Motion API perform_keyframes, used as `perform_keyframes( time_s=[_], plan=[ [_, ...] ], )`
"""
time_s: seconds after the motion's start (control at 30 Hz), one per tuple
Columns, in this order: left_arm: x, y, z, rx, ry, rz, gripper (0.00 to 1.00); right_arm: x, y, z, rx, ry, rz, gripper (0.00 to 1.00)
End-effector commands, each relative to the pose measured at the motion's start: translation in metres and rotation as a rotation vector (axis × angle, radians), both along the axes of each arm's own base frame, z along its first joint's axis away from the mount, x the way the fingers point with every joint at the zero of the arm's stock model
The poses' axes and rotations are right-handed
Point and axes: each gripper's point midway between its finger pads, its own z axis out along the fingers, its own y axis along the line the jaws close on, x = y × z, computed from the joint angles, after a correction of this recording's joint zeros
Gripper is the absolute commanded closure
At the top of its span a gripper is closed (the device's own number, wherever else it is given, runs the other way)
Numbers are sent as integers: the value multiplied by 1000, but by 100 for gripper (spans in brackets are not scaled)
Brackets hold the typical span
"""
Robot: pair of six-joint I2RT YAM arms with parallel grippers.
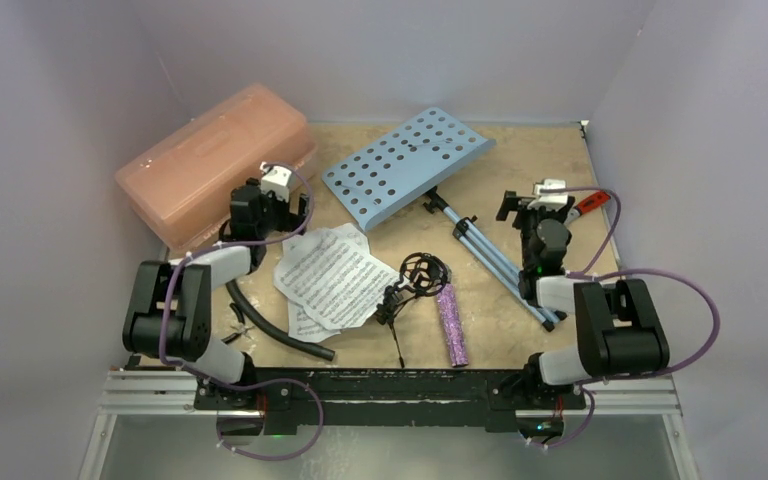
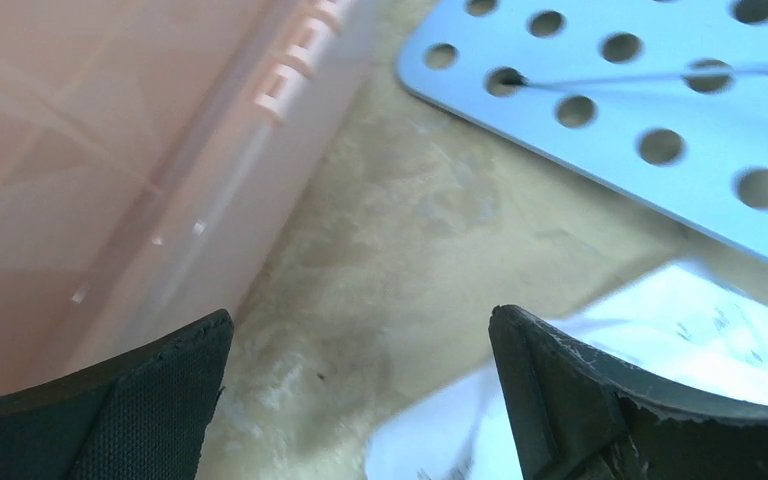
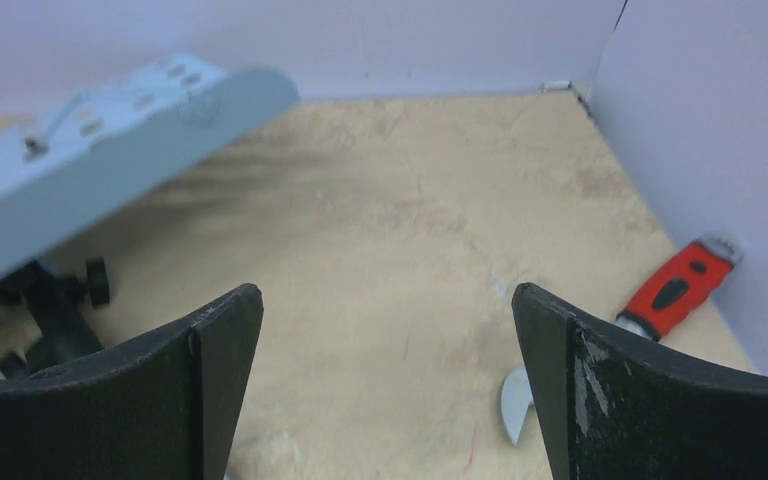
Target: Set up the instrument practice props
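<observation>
The light blue perforated music stand [image 1: 405,165] lies tipped on the table with its folded tripod legs [image 1: 490,255] stretching to the near right. White sheet-music pages [image 1: 332,280] lie spread in the middle. Beside them lies the small black mic stand [image 1: 415,280] with its ring mount. The glittery purple tube [image 1: 451,325] lies flat to its right. My left gripper [image 2: 360,315] is open over bare table between the pink box and the stand's plate [image 2: 640,100], by a page's edge [image 2: 660,320]. My right gripper [image 3: 387,290] is open and empty, right of the stand's plate [image 3: 90,150].
A pink translucent box [image 1: 215,165] sits at the back left, close to my left arm. A black curved hose [image 1: 275,325] lies at the near left. A red-handled tool [image 3: 680,285] rests by the right wall. Walls enclose the table [image 1: 520,150] on three sides.
</observation>
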Motion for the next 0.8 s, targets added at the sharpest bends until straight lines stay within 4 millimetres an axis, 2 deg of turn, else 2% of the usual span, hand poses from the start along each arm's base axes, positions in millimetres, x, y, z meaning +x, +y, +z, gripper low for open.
perform_keyframes(
  time_s=[0.0, 0.13, 0.2, 0.23, 0.37, 0.47, 0.57, 0.67, 0.77],
  plan=[
    [-41, -31, 2, -12, 125, -218, 0, 12, -8, 46, 46, -53, -63, 2],
    [-50, -49, 41, -71, 58, -308, 0, 16, -11, 85, 173, -109, -99, 2],
    [-53, -58, 65, -112, 15, -347, 0, 22, -17, 96, 265, -81, -158, 2],
    [-53, -59, 79, -126, -11, -347, 0, 29, -17, 108, 310, -72, -170, 2],
    [-52, -58, 140, -137, -158, -330, 1, 49, -14, 113, 426, 88, -229, 2],
    [-52, -47, 186, -93, -284, -284, 0, 58, -19, 119, 445, 148, -284, 2],
    [-52, -31, 224, -60, -364, -194, 1, 53, -22, 132, 524, 125, -330, 2],
    [-48, -9, 245, -76, -366, -46, 1, 49, -19, 143, 566, 98, -312, 2],
    [-48, 15, 245, -175, -293, 148, 0, 49, -7, 148, 582, 114, -243, 2]
  ],
)
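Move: The music stand's blue desk, the likely aim, has its middle about 29 cm right and 9 cm ahead of the left gripper, 3 cm lower; the pink box sits 12 cm left and 7 ahead, level in height. Sheet music lies 12 cm right, 14 back, 9 below. From the right gripper the desk is some 26 cm left, 10 ahead, 12 below; the wrench 13 cm right, 3 ahead, 18 below. Draw the left gripper back and a little right, off the table area beside the pink box, then lift it steeply, about 24 cm overall, tipping its fingers up. Meanwhile raise the right gripper some 15 cm and forward, dipping slightly at the end, while rolling it about 30 degrees with its left side up and swinging the fingers slightly right. Keep both open and empty. ##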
